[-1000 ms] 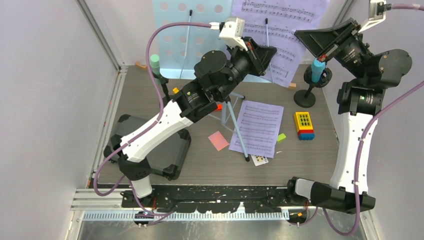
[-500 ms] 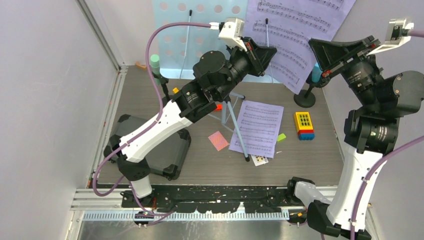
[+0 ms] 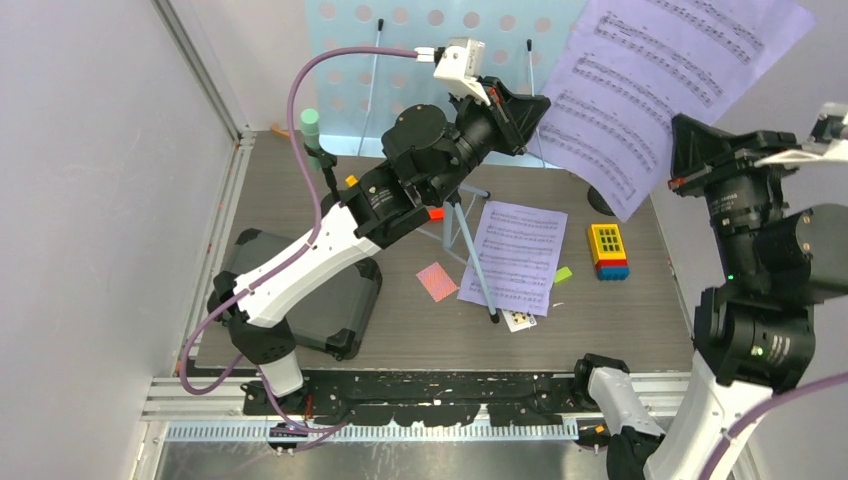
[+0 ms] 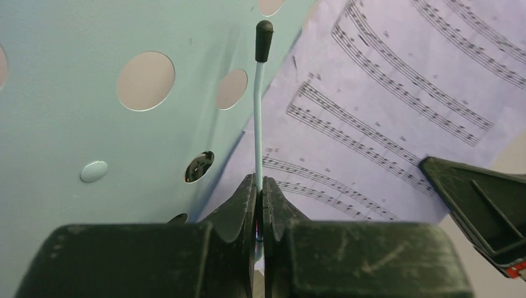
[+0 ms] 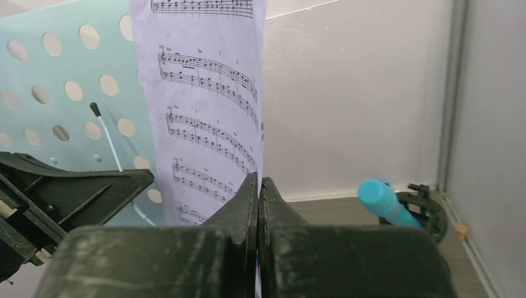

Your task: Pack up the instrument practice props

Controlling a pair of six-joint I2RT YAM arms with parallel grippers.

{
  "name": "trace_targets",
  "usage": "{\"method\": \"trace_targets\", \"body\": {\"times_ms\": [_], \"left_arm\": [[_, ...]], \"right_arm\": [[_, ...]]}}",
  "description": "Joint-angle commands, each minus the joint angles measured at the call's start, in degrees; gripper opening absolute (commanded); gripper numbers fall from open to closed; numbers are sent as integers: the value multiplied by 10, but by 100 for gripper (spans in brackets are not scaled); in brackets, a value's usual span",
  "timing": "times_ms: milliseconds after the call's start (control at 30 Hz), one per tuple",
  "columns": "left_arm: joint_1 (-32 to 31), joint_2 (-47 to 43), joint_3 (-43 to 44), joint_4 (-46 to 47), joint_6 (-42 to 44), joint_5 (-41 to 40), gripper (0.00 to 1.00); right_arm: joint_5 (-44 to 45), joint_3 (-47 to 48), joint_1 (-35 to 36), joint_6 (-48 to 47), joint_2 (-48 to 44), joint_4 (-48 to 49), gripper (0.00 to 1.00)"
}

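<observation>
The pale blue perforated music rack [image 3: 400, 45] stands at the back on its tripod legs [image 3: 470, 250]. My left gripper [image 3: 538, 103] is shut on the rack's thin page-holder wire [image 4: 258, 124], jaws pinched round it [image 4: 260, 183]. My right gripper [image 5: 258, 186] is shut on the edge of a lilac sheet-music page [image 3: 670, 80], held up in the air right of the rack. A second lilac page [image 3: 515, 255] lies flat on the table. The green microphone [image 3: 311, 125] stands at the back left. The blue microphone [image 5: 384, 202] leans in its black holder [image 5: 428, 208] by the right wall.
A black case [image 3: 320, 300] lies at the table's front left. A yellow, red and blue toy block [image 3: 607, 250], a small green block [image 3: 563, 273], an orange block [image 3: 351, 181] and playing cards [image 3: 437, 280] are scattered around the flat page. Walls close in on both sides.
My right arm has swung right and towards the front, carrying the lilac page off the rack. The left gripper has stayed shut on the wire.
</observation>
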Motion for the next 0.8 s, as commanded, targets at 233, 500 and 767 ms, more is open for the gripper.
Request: {"method": "trace_targets", "body": {"times_ms": [233,500,767], "left_arm": [[3,-14,-5,8,7,-8,19],[2,-13,-11,7,5,-5,45],[3,-38,-33,8,9,-2,80]], "right_arm": [[260,20,1,-98,-57,-106,0],[320,-1,1,-111,-70,-114,0],[318,-22,1,-116,-73,-117,0]]}}
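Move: The right hand already pinches the sheet of music. The sheet laid down earlier on the table is some 17 cm ahead, 8 cm left and 57 cm below; the yellow block is about 20 cm ahead, 17 cm right. The stand's right clip is some 6 cm ahead and 15 cm left. The left hand's shut fingers hold that clip, its middle roughly 5 cm above them; the panel is about 17 cm ahead and 7 cm left. To the right and back, the right hand sweeps away from the stand, about 9 cm right and 5 cm back, sinking some 4 cm mostly in the later half. It turns clockwise by some 30 degrees and keeps its pinch on the sheet. The left hand opens its fingers wide, letting go of the clip, and dips about 2 cm. ##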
